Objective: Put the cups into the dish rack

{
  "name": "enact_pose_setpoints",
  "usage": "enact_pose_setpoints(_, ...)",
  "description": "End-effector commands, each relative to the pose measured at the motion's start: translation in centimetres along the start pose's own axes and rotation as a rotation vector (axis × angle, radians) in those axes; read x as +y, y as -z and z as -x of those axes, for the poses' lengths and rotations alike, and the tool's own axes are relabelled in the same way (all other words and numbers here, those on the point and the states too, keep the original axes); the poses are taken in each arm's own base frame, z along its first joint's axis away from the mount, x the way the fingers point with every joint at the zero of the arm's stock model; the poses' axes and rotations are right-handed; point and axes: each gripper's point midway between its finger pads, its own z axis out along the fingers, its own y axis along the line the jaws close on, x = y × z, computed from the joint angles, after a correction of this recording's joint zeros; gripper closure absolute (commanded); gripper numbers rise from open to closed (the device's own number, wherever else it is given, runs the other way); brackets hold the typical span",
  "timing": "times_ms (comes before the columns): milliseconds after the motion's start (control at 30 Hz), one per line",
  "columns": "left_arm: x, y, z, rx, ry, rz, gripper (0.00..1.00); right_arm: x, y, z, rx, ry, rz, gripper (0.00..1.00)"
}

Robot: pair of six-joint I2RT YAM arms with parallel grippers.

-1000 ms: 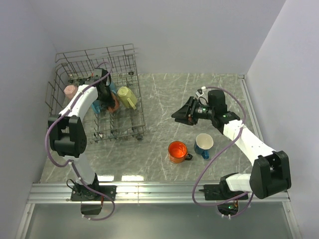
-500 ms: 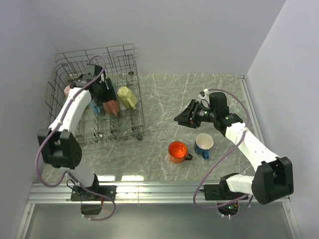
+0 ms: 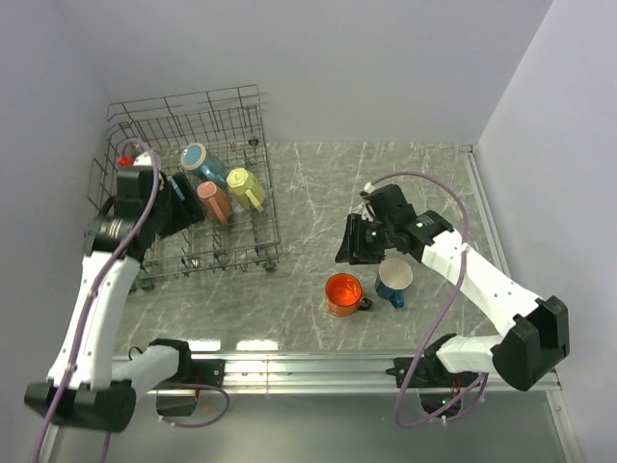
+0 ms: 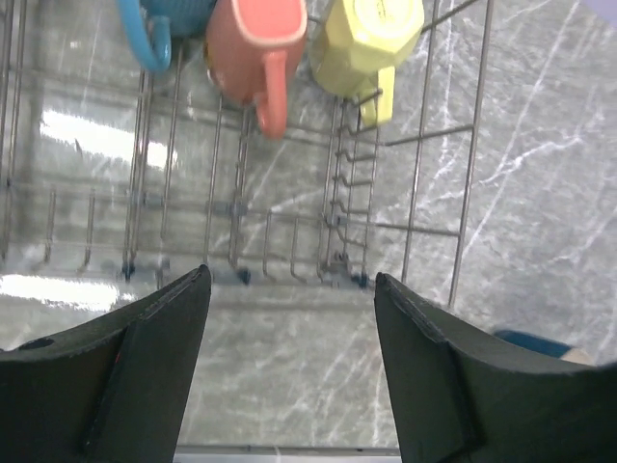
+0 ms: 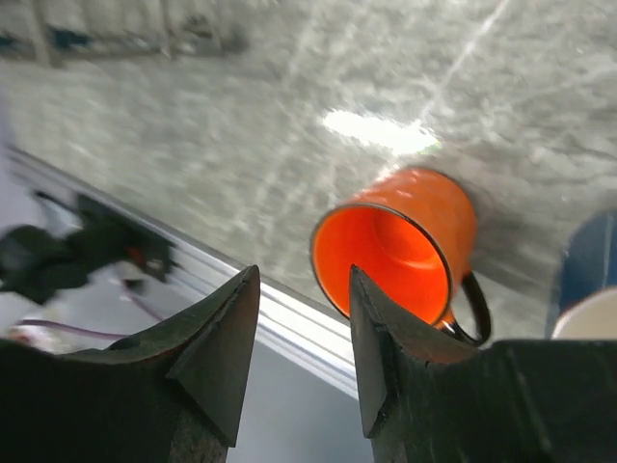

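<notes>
The grey wire dish rack (image 3: 183, 101) stands at the far left and holds a light blue cup (image 3: 198, 159), a salmon cup (image 3: 214, 200) and a pale yellow cup (image 3: 246, 188). The left wrist view shows the same rack (image 4: 472, 125) with the blue (image 4: 164, 19), salmon (image 4: 255, 48) and yellow (image 4: 371, 39) cups. My left gripper (image 3: 181, 212) (image 4: 291, 280) is open and empty, back over the rack's near side. A glossy orange cup (image 3: 342, 292) (image 5: 405, 241) and a dark blue cup (image 3: 394, 279) (image 5: 588, 280) stand on the table. My right gripper (image 3: 352, 246) (image 5: 304, 275) hovers open just above the orange cup.
Grey marbled tabletop (image 3: 308, 193) runs between the rack and the two loose cups. An aluminium rail (image 3: 308, 367) lines the near edge. Walls close in on the left, back and right.
The left gripper opened and drew back out of the rack toward the near left, uncovering the blue and salmon cups. The right gripper swung down and nearer to the orange cup.
</notes>
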Motion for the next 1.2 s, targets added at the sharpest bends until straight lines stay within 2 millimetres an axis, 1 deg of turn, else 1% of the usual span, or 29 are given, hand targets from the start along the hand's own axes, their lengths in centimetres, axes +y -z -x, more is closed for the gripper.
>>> enact_pose_setpoints(0, 0.4, 1.3, -1.9, 0.002, 0.064, -0.021, 0.26, -2.2, 0.6, 0.4, -0.009, 0.076, -0.180, 0.50)
enact_pose_setpoints(33, 0.5, 1.5, -2.1, 0.002, 0.067, -0.023, 0.26, -2.8, 0.6, 0.5, -0.011, 0.098, -0.217, 0.50)
enact_pose_setpoints(67, 0.7, 1.5, -2.3, 0.002, 0.067, -0.021, 0.27, -2.9, 0.5, 0.8, -0.011, 0.112, -0.239, 0.50)
enact_pose_setpoints(133, 1.1, 1.6, -2.9, 0.008, 0.064, -0.016, 0.27, -3.6, 0.3, 0.7, 0.008, 0.157, -0.287, 0.49)
enact_pose_setpoints(167, 1.2, 1.6, -3.0, 0.010, 0.063, -0.014, 0.28, -4.0, -0.1, 0.9, 0.019, 0.172, -0.313, 0.49)
enact_pose_setpoints(233, 1.4, 1.8, -3.2, 0.013, 0.054, -0.012, 0.28, -4.4, -0.5, 0.6, 0.060, 0.216, -0.343, 0.49)
enact_pose_setpoints(267, 1.3, 1.9, -3.3, 0.016, 0.052, -0.017, 0.28, -4.5, -1.1, 0.7, 0.083, 0.227, -0.365, 0.49)
enact_pose_setpoints(333, 1.3, 2.2, -3.4, 0.016, 0.047, -0.022, 0.28, -4.6, -1.6, 0.6, 0.114, 0.262, -0.392, 0.49)
enact_pose_setpoints(367, 1.3, 2.2, -3.6, 0.020, 0.046, -0.025, 0.28, -4.5, -2.2, 0.8, 0.129, 0.268, -0.399, 0.49)
enact_pose_setpoints(400, 1.1, 2.3, -3.5, 0.011, 0.050, -0.037, 0.28, -4.3, -2.3, 0.9, 0.139, 0.277, -0.403, 0.49)
enact_pose_setpoints(433, 1.0, 2.3, -3.6, 0.011, 0.054, -0.045, 0.28, -4.2, -2.3, 0.4, 0.168, 0.294, -0.415, 0.49)
enact_pose_setpoints(467, 1.0, 2.1, -3.9, 0.020, 0.057, -0.048, 0.28, -3.7, -2.4, 0.8, 0.171, 0.305, -0.417, 0.49)
enact_pose_setpoints(533, 0.8, 1.9, -4.4, 0.038, 0.063, -0.061, 0.29, -3.4, -2.2, 0.5, 0.190, 0.328, -0.425, 0.49)
enact_pose_setpoints(567, 0.8, 1.7, -4.7, 0.048, 0.066, -0.061, 0.29, -2.8, -2.2, 0.5, 0.190, 0.340, -0.416, 0.49)
enact_pose_setpoints(633, 0.2, 1.6, -4.8, 0.051, 0.047, -0.077, 0.29, -2.3, -2.1, 0.2, 0.211, 0.351, -0.410, 0.49)
enact_pose_setpoints(700, -0.4, 1.8, -4.5, 0.048, 0.022, -0.083, 0.29, -2.1, -2.5, -0.4, 0.241, 0.368, -0.418, 0.49)
enact_pose_setpoints(800, -2.0, 2.4, -4.7, 0.052, -0.030, -0.116, 0.27, -2.4, -2.8, -1.8, 0.280, 0.400, -0.445, 0.49)
enact_pose_setpoints(833, -1.8, 2.4, -4.4, 0.036, -0.039, -0.099, 0.26, -2.6, -2.8, -2.3, 0.294, 0.399, -0.449, 0.49)
enact_pose_setpoints(867, -2.1, 2.6, -4.3, 0.034, -0.045, -0.105, 0.25, -2.7, -2.9, -2.6, 0.298, 0.401, -0.450, 0.49)
enact_pose_setpoints(967, -2.9, 2.8, -4.8, 0.048, -0.066, -0.129, 0.24, -3.3, -3.0, -3.6, 0.309, 0.395, -0.455, 0.48)
enact_pose_setpoints(1100, -3.2, 2.5, -5.5, 0.075, -0.073, -0.139, 0.24, -4.4, -3.4, -3.5, 0.302, 0.408, -0.496, 0.48)
enact_pose_setpoints(1167, -3.3, 2.2, -5.7, 0.089, -0.066, -0.138, 0.24, -5.0, -3.7, -2.9, 0.293, 0.430, -0.536, 0.48)
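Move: The orange cup stands about 5 cm back from my right hand, straight below that line (neither left nor right) and some 12 cm lower. The blue cup is roughly 12 cm to the right of the orange one and 3 cm farther out; the rack's near right corner is some 18 cm left of my right hand and 5 cm ahead. From my left hand the orange cup lies about 34 cm right, 11 cm back and 22 cm lower. I sink my right hand about 7 cm to the orange cup's rim, rising a little midway, and finish by drawing back a couple of centimetres; its leftward-slanting fingers swing some 35 degrees to point nearly straight down, twisting counter-clockwise, half open. My empty left hand, still open, backs off about 5 cm, dips slightly, then swings 5 cm right towards the orange cup's side. ##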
